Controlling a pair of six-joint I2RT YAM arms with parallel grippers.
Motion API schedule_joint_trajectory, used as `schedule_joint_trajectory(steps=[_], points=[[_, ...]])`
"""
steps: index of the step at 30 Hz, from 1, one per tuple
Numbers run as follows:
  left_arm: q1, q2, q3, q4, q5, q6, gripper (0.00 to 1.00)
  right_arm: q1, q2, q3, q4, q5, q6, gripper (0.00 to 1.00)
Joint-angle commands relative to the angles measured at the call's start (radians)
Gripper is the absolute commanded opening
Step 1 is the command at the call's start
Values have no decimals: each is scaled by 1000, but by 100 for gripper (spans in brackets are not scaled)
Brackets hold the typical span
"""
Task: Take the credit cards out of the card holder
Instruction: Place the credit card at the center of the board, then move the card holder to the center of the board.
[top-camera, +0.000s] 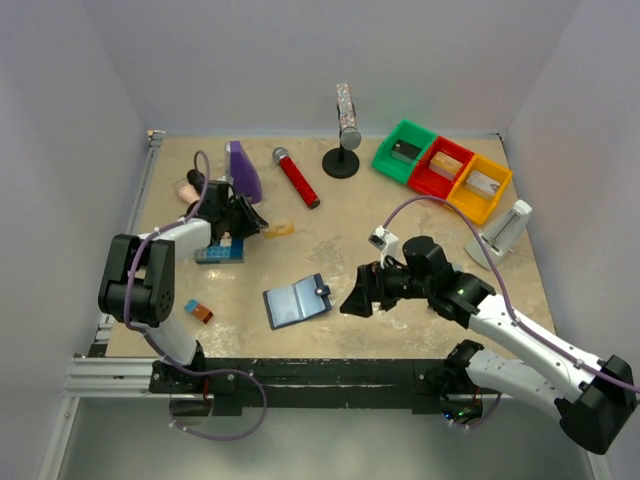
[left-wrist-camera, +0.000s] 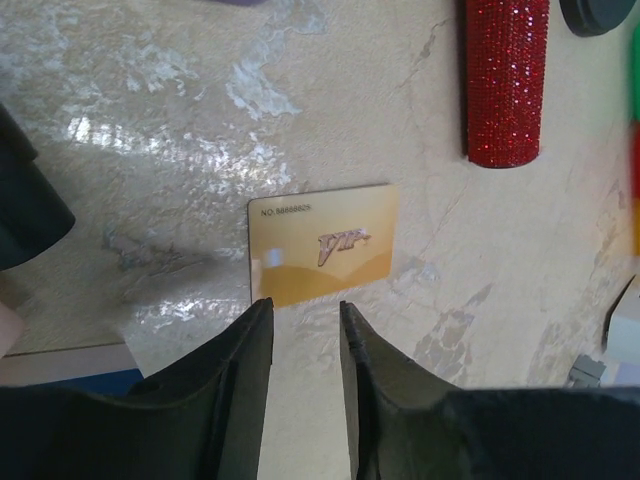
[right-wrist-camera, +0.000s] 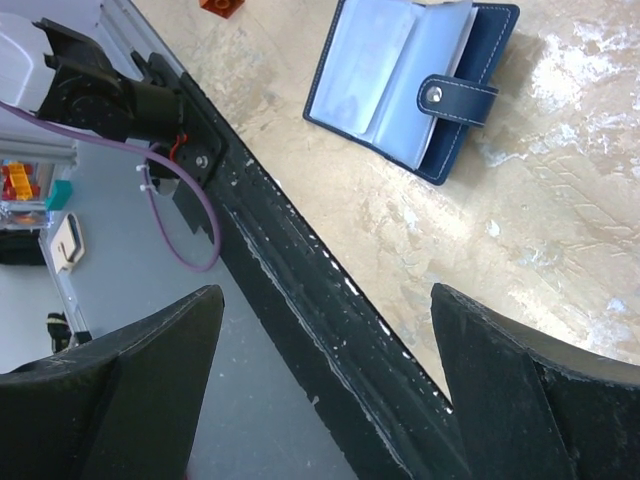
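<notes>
One orange-gold credit card (left-wrist-camera: 322, 243) lies flat on the table, also seen in the top view (top-camera: 280, 231). My left gripper (left-wrist-camera: 305, 312) hovers just short of its near edge, jaws a narrow gap apart with nothing between them; in the top view it (top-camera: 255, 222) sits left of the card. The navy card holder (top-camera: 296, 302) lies open near the table's front edge, pale blue pockets up and snap tab (right-wrist-camera: 455, 95) to its right. I cannot tell whether other cards are in the card holder (right-wrist-camera: 375, 65). My right gripper (top-camera: 352, 300) is wide open just right of it, holding nothing (right-wrist-camera: 325, 300).
A red glitter microphone (top-camera: 296, 178) lies beyond the gold card. A studded blue brick block (top-camera: 219, 252) sits under the left wrist, and a small orange brick (top-camera: 198, 311) lies nearer. Green, red and yellow bins (top-camera: 441, 167) stand back right. The black front rail (right-wrist-camera: 300, 290) runs under my right gripper.
</notes>
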Motion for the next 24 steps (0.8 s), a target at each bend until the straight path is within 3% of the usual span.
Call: schedule_joint_trajectory(steps=[1, 7, 11, 19, 24], points=[[19, -44, 43, -51, 11, 18, 42, -2, -3, -10, 38, -10, 1, 90], [25, -161, 54, -123, -24, 32, 52, -2, 14, -5, 32, 42, 10, 91], [10, -347, -16, -136, -55, -8, 54, 5, 42, 21, 3, 195, 33, 92], [-267, -729, -237, -287, -344, -76, 58, 186, 308, 269, -201, 502, -96, 94], [-411, -921, -397, -381, -478, -204, 56, 208, 485, 358, -196, 471, -82, 95]])
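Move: The open card holder lies about 18 cm back and 8 cm right of the left hand, some 3 cm lower. The gold card, already let go, lies just off the left fingertips, 2 cm ahead and 3 cm right; the red microphone is 14 cm ahead and 8 cm right, the blue brick tray 5 cm back and 11 cm left. From the right hand the holder is about 13 cm left, 4 cm ahead and 12 cm below. Open the left gripper further beside the card, then lift it away and swing it back towards the card holder, about 14 cm back, rising some 13 cm before sinking a little, fingers tilting up. Meanwhile bring the wide-open right gripper roughly 4 cm forward and 4 cm down, finishing leftward towards the holder as its fingers tip downward some 20 degrees. ##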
